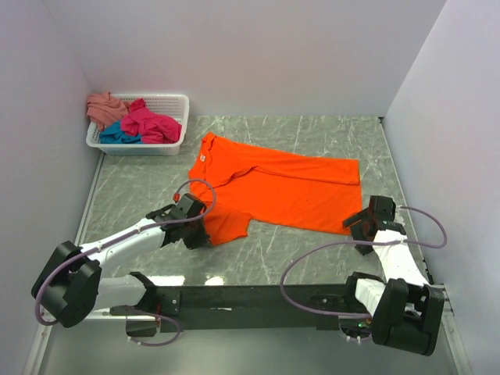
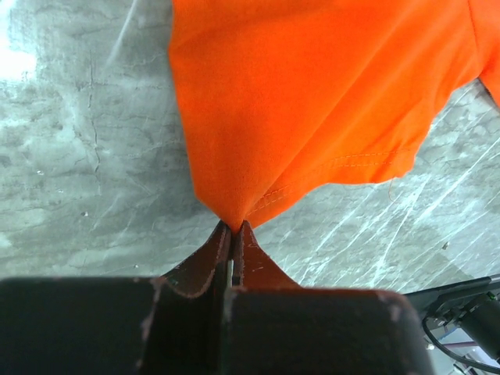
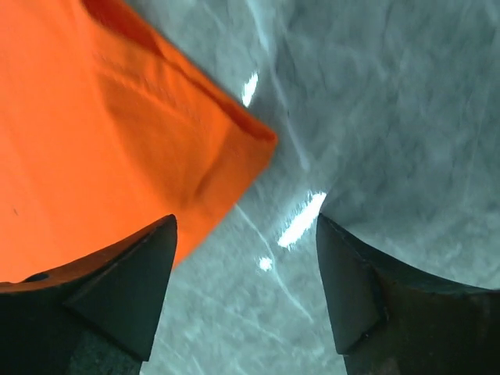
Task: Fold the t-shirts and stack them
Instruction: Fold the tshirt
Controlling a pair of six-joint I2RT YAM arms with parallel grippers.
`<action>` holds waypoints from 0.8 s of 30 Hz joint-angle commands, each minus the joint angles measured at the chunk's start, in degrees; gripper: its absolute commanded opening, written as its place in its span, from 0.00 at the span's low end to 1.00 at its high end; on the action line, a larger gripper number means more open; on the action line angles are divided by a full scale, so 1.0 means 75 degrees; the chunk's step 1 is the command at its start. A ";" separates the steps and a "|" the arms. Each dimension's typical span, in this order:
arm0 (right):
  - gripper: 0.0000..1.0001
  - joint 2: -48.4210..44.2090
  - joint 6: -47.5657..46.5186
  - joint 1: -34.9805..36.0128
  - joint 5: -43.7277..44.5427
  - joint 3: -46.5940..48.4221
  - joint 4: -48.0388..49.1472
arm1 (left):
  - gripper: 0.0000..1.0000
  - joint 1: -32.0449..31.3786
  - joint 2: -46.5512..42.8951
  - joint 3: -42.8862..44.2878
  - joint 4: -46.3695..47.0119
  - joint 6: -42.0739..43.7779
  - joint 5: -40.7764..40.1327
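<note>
A bright orange t-shirt (image 1: 277, 186) lies spread across the middle of the green marble table (image 1: 312, 137). My left gripper (image 1: 197, 229) is shut on its near left corner (image 2: 233, 215), the cloth pinched between the two pads. At the shirt's near right corner (image 3: 258, 141) my right gripper (image 1: 361, 226) stands open over the table, one finger on the cloth edge, the other on bare marble. Magenta-pink (image 1: 150, 123), teal-blue (image 1: 119, 134) and salmon-pink (image 1: 103, 106) t-shirts lie bunched in the basket.
A white lattice basket (image 1: 176, 101) sits in the far left corner of the table. White walls close in the left, back and right sides. The arms' dark base rail (image 1: 250, 298) runs along the near edge.
</note>
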 commanded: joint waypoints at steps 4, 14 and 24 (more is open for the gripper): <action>0.67 0.0419 0.0105 -0.0099 0.1168 0.0089 0.0291 | 0.01 0.0000 -0.0257 0.0265 -0.0400 -0.0028 -0.0185; 0.54 0.0993 -0.0305 -0.0111 0.0677 0.0160 0.0794 | 0.01 0.0011 -0.0257 0.0277 -0.0225 -0.0039 -0.0185; 0.00 0.1299 -0.0598 -0.0099 0.0208 0.0171 0.0866 | 0.01 0.0011 -0.0480 0.0183 -0.0248 -0.0157 -0.0185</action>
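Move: The t-shirt's near right hem corner lies just beyond the right fingertips, about 3 cm ahead, 2 cm to the right and 1 cm lower. The far hem corner is roughly 25 cm ahead of the right hand, some 2 cm right. From the left hand, which already pinches the near left sleeve right at its fingertips, the near hem corner lies about 44 cm to the right, some 3 cm ahead and a couple of centimetres below. The right fingers pinch the t-shirt's near hem corner: close above the table, the hand shifts about 2 cm right while half closing, then slides some 3 cm forward onto the corner, sinking slightly, and shuts its fingers on it at the end. The left hand stays put and keeps its hold on the sleeve. ##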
